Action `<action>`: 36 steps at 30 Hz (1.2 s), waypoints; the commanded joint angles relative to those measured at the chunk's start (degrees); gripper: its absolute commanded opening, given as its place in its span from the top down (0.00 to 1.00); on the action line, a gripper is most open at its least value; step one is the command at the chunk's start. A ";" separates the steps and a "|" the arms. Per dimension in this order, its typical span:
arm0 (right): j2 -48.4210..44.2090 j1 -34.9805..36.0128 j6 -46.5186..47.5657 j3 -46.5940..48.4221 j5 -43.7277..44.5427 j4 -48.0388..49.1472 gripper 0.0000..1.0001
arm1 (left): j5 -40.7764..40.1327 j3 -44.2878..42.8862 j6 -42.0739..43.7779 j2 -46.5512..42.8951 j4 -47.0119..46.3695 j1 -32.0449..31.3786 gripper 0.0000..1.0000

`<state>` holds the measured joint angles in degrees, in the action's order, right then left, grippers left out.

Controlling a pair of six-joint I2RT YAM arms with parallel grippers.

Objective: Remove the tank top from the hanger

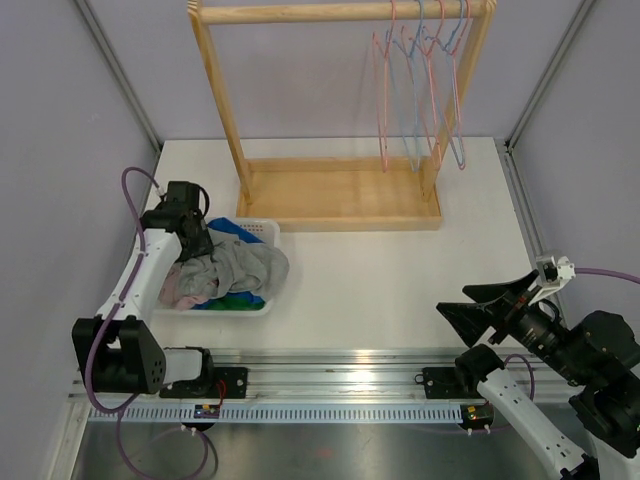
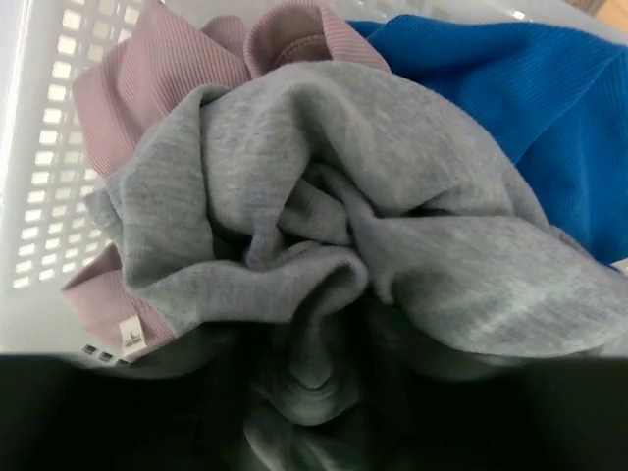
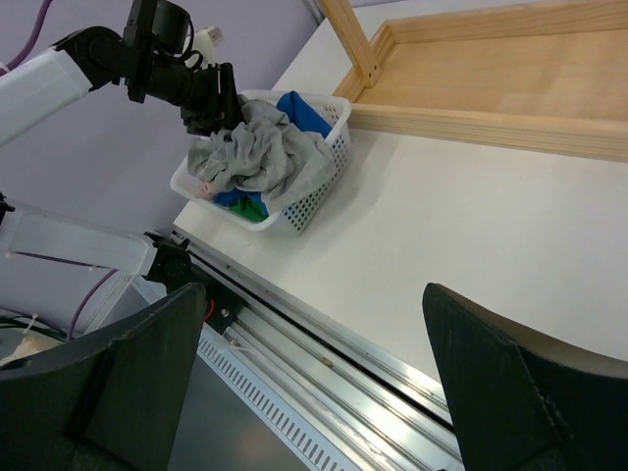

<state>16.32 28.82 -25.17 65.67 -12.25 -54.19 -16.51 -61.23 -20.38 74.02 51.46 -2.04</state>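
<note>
The grey tank top [image 1: 240,265] lies crumpled on top of the clothes in a white basket [image 1: 262,228] at the left of the table. No hanger is in it. Several bare pink and blue wire hangers [image 1: 420,90] hang on the wooden rack's rail. My left gripper [image 1: 195,245] is down in the basket against the grey cloth. In the left wrist view a fold of the tank top [image 2: 324,226] runs into the dark gap between the jaws, whose width is hidden. My right gripper [image 1: 485,305] hovers open and empty near the table's front right.
The wooden rack [image 1: 340,195] stands at the back centre on a wide base tray. Pink ribbed cloth [image 2: 167,69] and blue cloth [image 2: 530,108] lie under the grey one. A metal rail [image 3: 324,353] runs along the near table edge.
</note>
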 commanded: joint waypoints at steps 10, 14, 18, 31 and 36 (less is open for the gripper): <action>8.46 0.27 4.07 7.01 9.85 -4.86 0.00 | -0.80 -14.86 -2.91 -16.53 9.79 -0.06 0.01; 10.57 0.27 5.04 9.12 16.11 -8.11 0.00 | 0.60 -21.46 -0.89 -22.42 13.92 -0.07 0.01; 12.25 0.10 5.83 11.32 23.91 -10.92 0.01 | 3.50 -24.72 2.18 -29.60 17.70 -0.07 0.01; 13.92 0.19 14.54 17.04 37.56 -18.84 0.00 | 5.53 -13.48 8.34 -53.27 17.62 -5.16 0.01; 10.15 0.19 13.39 15.72 38.09 -17.79 0.01 | 5.44 -10.32 8.34 -57.66 17.71 -6.31 0.01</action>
<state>28.34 28.82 -12.56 81.43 23.03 -72.47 -12.40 -73.10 -13.80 18.31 70.39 -7.88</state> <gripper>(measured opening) 0.993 0.988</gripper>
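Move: My left hand is down in the laundry basket, its fingers in the bunched far-left part of the grey tank top. The tank top's middle lies about 6 cm to the right, 2 cm back and 2 cm lower. The blue top shows some 5 cm ahead and 8 cm to the right, the pink one about 5 cm left and 3 cm back, both slightly lower. From my idle right hand the grey tank top lies roughly 44 cm left, 17 cm ahead and 25 cm down. My left fingers, already parting, spread wide and let go of the grey tank top. That hand lifts almost straight up out of the basket, then draws back towards my base, ending about 20 cm higher and 18 cm back after a slight dip, the wrist tipping up nearly 50 degrees. My empty, open right hand eases a little forward, then swings some 11 cm right, turning clockwise. ##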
